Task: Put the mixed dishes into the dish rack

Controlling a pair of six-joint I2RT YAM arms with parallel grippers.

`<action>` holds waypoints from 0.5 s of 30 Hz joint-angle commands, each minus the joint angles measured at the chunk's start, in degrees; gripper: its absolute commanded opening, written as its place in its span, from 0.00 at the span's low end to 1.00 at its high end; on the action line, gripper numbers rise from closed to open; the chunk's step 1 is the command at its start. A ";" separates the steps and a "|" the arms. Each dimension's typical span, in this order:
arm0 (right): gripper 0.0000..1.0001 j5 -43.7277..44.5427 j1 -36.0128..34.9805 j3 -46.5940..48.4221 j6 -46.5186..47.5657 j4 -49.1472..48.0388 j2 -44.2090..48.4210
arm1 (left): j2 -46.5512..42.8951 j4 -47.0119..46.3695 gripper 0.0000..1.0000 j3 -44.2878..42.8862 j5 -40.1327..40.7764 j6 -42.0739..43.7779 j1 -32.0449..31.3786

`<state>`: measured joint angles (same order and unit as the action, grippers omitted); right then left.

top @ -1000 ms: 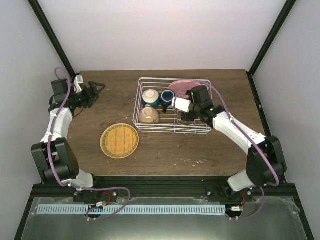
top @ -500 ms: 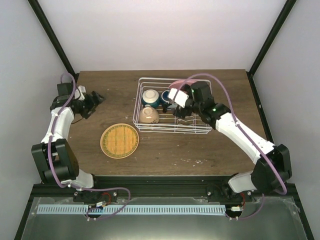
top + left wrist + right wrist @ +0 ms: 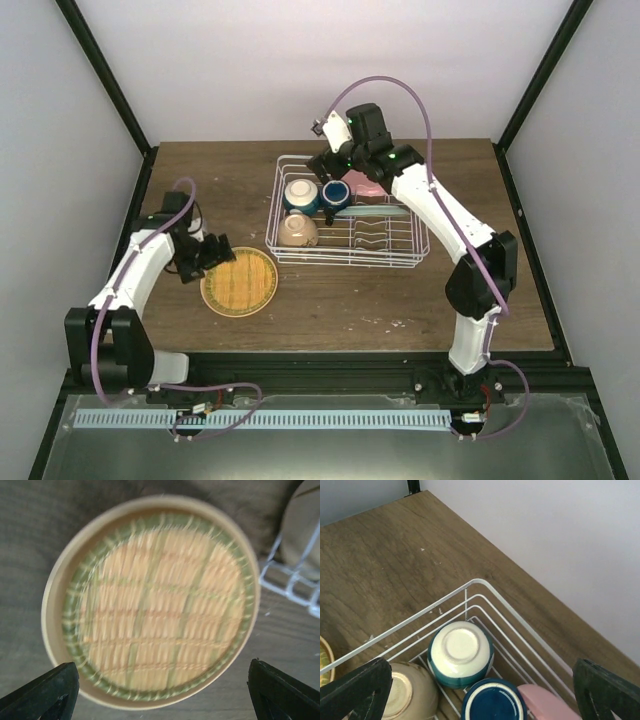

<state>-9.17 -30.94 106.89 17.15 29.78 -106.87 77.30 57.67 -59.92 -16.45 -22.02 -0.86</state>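
The tan-yellow woven plate (image 3: pixel 240 282) lies flat on the table, left of the dish rack (image 3: pixel 400 262). My left gripper (image 3: pixel 215 255) hovers open at its upper left edge; in the left wrist view the plate (image 3: pixel 155 600) fills the frame and its near rim lies between my fingers (image 3: pixel 161 682). In the rack, upside down, are the white-and-blue bowl (image 3: pixel 300 193), the dark blue mug (image 3: pixel 335 193) and the cream bowl (image 3: pixel 298 230). The pink plate (image 3: pixel 368 187) stands on edge. My right gripper (image 3: pixel 330 160) is open and empty, high over the rack's back left corner (image 3: pixel 482 680).
The right wrist view shows the rack's corner rim (image 3: pixel 475 581), the bowl (image 3: pixel 461 652), the mug (image 3: pixel 495 700), the cream bowl (image 3: pixel 407 692) and the pink plate's edge (image 3: pixel 547 702). A white wall runs close behind the rack. Black frame posts (image 3: pixel 105 75) stand at the table's back corners.
My left arm swung from the table's back left down to the woven plate. My right gripper rose off the pale green plate and moved back-left over the rack.
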 commanded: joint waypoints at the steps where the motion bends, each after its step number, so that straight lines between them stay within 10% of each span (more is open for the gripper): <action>1: 1.00 -0.56 -0.27 5.04 -6.11 3.15 1.07 | -1.15 5.03 0.94 2.44 4.39 0.42 -1.39; 15: 1.00 2.68 -0.22 0.55 -6.40 4.85 4.39 | 3.97 -1.41 0.94 6.73 5.65 0.56 -1.46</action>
<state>-7.75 -30.94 108.38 11.05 34.17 -106.06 79.77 59.29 -54.04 -11.25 -22.02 -2.09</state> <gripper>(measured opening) 0.999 0.940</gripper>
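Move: The patterned plate lies flat on the table, its middle some 6 cm to the right of the open left gripper, about 4 cm back and 9 cm below. From the same hand, the tan bowl in the dish rack is roughly 8 cm ahead and 20 cm right, the teal-white bowl about 15 cm ahead and 21 cm right. From the right hand the plate lies some 21 cm back, 23 cm left and 27 cm below. Bring the left gripper down about 4.5 cm and back about 3.5 cm towards the left rim of the patterned plate: draw back first while sinking, then go almost straight down. Straighten the wrist by some 10 degrees so the fingers point more nearly downwards, and keep them wide open above the plate. ##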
